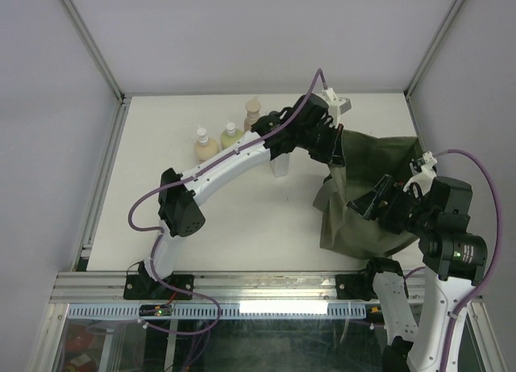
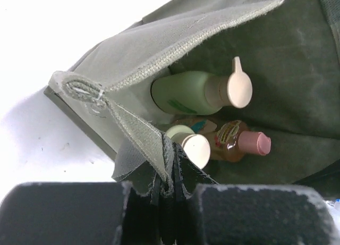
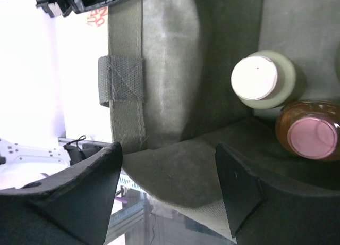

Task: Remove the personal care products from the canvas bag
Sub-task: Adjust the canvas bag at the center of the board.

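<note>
The olive canvas bag [image 1: 367,202] lies at the right of the table, its mouth held up. My left gripper [image 1: 329,150] is at its far rim, shut on the bag's hemmed edge, which bunches between the pads of the left gripper [image 2: 162,202]. Inside the bag lie a light green bottle [image 2: 186,92], an orange bottle with a pink cap [image 2: 234,141] and a white-capped bottle [image 2: 192,147]. My right gripper [image 1: 375,201] is at the near rim, open, with the bag's edge [image 3: 175,168] lying loose between the fingers of the right gripper [image 3: 170,186]. Past that edge show the white-capped bottle [image 3: 261,78] and the orange bottle [image 3: 311,133].
Three bottles stand on the table at the back left: a tan one [image 1: 204,146], a yellow-green one [image 1: 231,135] and a beige one [image 1: 252,111]. A pale object [image 1: 280,166] sits half hidden under the left arm. The table's metal rail [image 1: 266,285] runs along the near edge.
</note>
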Available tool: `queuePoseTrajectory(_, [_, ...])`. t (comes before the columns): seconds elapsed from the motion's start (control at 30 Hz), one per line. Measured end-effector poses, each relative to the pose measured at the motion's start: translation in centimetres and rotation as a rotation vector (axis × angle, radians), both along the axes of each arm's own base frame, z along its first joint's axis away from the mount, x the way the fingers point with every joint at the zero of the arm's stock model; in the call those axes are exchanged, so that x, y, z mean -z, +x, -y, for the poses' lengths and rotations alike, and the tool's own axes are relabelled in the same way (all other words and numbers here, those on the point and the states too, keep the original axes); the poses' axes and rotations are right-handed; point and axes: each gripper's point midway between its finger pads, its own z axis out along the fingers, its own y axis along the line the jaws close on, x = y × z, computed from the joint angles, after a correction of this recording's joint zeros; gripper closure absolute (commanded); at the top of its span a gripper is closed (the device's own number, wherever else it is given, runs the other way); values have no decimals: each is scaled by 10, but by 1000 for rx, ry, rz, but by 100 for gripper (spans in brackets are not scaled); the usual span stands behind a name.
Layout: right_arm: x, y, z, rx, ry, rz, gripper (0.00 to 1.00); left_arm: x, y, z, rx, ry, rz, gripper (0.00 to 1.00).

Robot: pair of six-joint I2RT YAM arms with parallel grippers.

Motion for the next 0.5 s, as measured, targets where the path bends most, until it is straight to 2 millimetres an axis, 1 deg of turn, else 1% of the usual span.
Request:
queuePoseTrajectory(0.07, [2,4,-4,-16,25,-2,27,0,5,3,12,-10,0,100])
queuePoseTrajectory(0.1, [2,6,-6,-26,36,0,27,-1,7,4,18,-16,1,90])
queuePoseTrajectory(0.13, [3,7,-8,-35,47,0,27,-2,9,5,22,-20,0,78])
queuePoseTrajectory(0.2, [3,8,-11,-55,66,1,27,-3,13,5,25,-27,13,66])
queuePoseTrajectory(0.23, [4,7,-15,-74,85,-6,27,-8,19,5,22,-42,34,58])
queuePoseTrajectory(0.33, [6,4,-22,-110,122,-18,26,-27,41,-2,-2,-91,106,38])
queuePoseTrajectory(0.4, [4,2,-24,-119,133,-16,26,-40,48,-10,-17,-107,136,30])
queuePoseTrajectory(0.47, [1,1,-22,-101,124,-21,23,-55,52,-23,-31,-119,165,28])
queuePoseTrajectory(0.5, [-3,1,-19,-82,112,-20,23,-63,48,-29,-33,-125,175,28])
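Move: Pinched in the left fingers is the canvas bag's left rim; the bag's middle lies about 10 cm to that hand's right, 8 cm back and 13 cm below. Inside it, the green bottle lies roughly 11 cm right, 4 cm back, and the pink-capped bottle some 9 cm right, 8 cm back. A black-capped white bottle stands about 14 cm left, level with the hand. From the right hand, the bag's middle lies about 4 cm ahead, 4 cm right and 13 cm below. Drawing the pinched rim forward a centimetre or so, the left hand then opens wide, lets go of the canvas and backs off up and forward, lastly also to the left, ending about 6 cm higher and 5 cm farther out, its fingers tilting up some 10 degrees. The right hand, still open at the bag's near rim, shifts about 2 cm left and rolls slightly, left side up. ##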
